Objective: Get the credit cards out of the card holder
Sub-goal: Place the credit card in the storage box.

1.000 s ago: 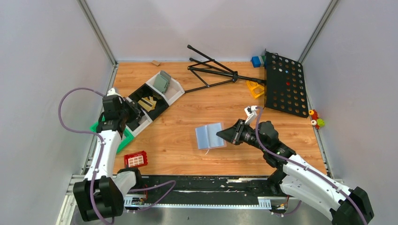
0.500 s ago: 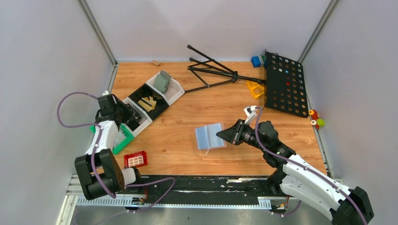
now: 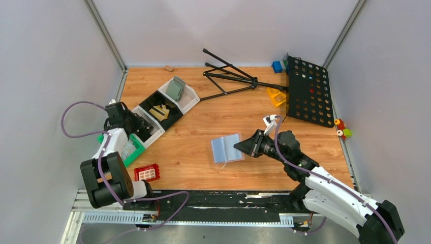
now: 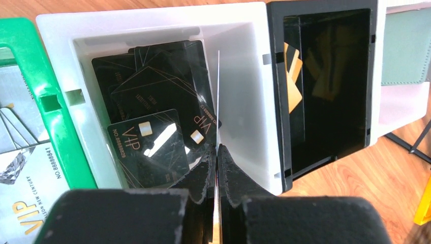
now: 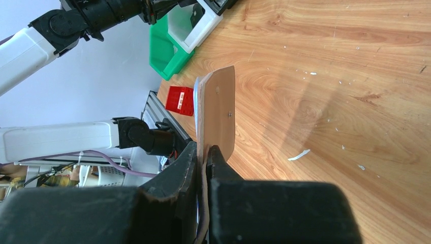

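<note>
My left gripper (image 4: pixel 217 150) is shut on one of the credit cards (image 4: pixel 218 96), which shows edge-on as a thin line standing over a white bin (image 4: pixel 244 91). Several black credit cards (image 4: pixel 152 101) lie piled in that bin. In the top view the left gripper (image 3: pixel 141 128) sits over the row of bins at the left. The card holder (image 3: pixel 227 148), light blue and spread open, hangs just above the table's middle. My right gripper (image 3: pixel 240 146) is shut on its right edge. The right wrist view shows the holder's tan outer face (image 5: pixel 219 112) clamped in the right gripper (image 5: pixel 206 150).
A green bin (image 4: pixel 20 152) with silver VIP cards adjoins the white bin, and a black bin (image 4: pixel 325 76) with gold cards is on its other side. A grey-green holder (image 3: pixel 176 90) lies in the far white bin. Also present: red block (image 3: pixel 147 173), black tripod (image 3: pixel 228 76), perforated panel (image 3: pixel 308 91).
The left arm has moved forward, its elbow coming toward the bins and its wrist shifting slightly left over the bins. The right arm and the card holder have stayed put.
</note>
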Robot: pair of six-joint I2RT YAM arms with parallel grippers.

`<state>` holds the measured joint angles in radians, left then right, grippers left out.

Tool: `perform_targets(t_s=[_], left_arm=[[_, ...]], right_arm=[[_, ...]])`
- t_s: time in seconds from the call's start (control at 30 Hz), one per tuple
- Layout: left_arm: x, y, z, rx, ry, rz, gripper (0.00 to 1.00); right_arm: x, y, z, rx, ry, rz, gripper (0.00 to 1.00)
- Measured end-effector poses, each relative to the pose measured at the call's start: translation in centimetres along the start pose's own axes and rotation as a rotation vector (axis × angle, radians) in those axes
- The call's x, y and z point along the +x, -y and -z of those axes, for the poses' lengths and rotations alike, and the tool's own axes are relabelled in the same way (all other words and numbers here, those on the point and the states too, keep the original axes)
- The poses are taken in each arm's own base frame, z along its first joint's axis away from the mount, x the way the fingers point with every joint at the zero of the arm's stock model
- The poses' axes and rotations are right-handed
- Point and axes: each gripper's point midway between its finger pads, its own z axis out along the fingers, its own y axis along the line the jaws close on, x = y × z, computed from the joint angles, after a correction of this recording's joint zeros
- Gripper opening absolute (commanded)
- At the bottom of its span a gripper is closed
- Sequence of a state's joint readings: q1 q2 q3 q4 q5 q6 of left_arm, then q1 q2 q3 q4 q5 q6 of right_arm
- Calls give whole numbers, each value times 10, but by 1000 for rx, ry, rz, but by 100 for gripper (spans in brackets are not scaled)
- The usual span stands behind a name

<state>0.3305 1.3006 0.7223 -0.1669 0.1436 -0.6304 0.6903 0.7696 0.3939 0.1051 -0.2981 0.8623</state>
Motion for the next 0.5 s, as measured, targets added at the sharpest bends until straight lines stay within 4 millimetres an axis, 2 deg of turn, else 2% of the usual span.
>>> perform_targets(t_s=[0.07,0.13,0.17,0.23,0.27,0.33,0.5], left_arm=[[1,-2,-5,-8,-3,4,5],[3,-6,-11,-22,-13,8,11],[5,-9,-14,-31,-19,12,19],[8,-13,-18,-49,-30,16,42],[9,-15,-19,-56,-33,24,48],[8,-14,-19,-55,-29,32,53],[-3,-7,-6,-35,22,17,57]], right_arm=[[1,1,-1,3,-4,-2,0],[2,2,-1,5,-8,-3,0],[2,2,-1,5,-9,-3,0],[2,2,-1,5,-12,-4,0],[3,2,-1,4,-13,-4,0],[3,2,-1,2,-15,-4,0],[3,2,-1,2,-15,-4,0]])
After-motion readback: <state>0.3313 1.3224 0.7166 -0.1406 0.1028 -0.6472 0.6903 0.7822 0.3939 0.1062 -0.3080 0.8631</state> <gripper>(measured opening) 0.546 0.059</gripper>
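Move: The left hand still pinches a black card on edge over the white compartment; its black-card pile lies about 2 cm ahead, 3 cm left and 6 cm below. The green bin is roughly 8 cm back and 9 cm left of the hand, the black compartment some 10 cm ahead and 5 cm right. From the right hand, which keeps the card holder, the pile is about 8 cm ahead, 39 cm left and 14 cm below. Left hand lowers the card about 2.5 cm towards the pile, opens its fingers, then rises about 2 cm. ##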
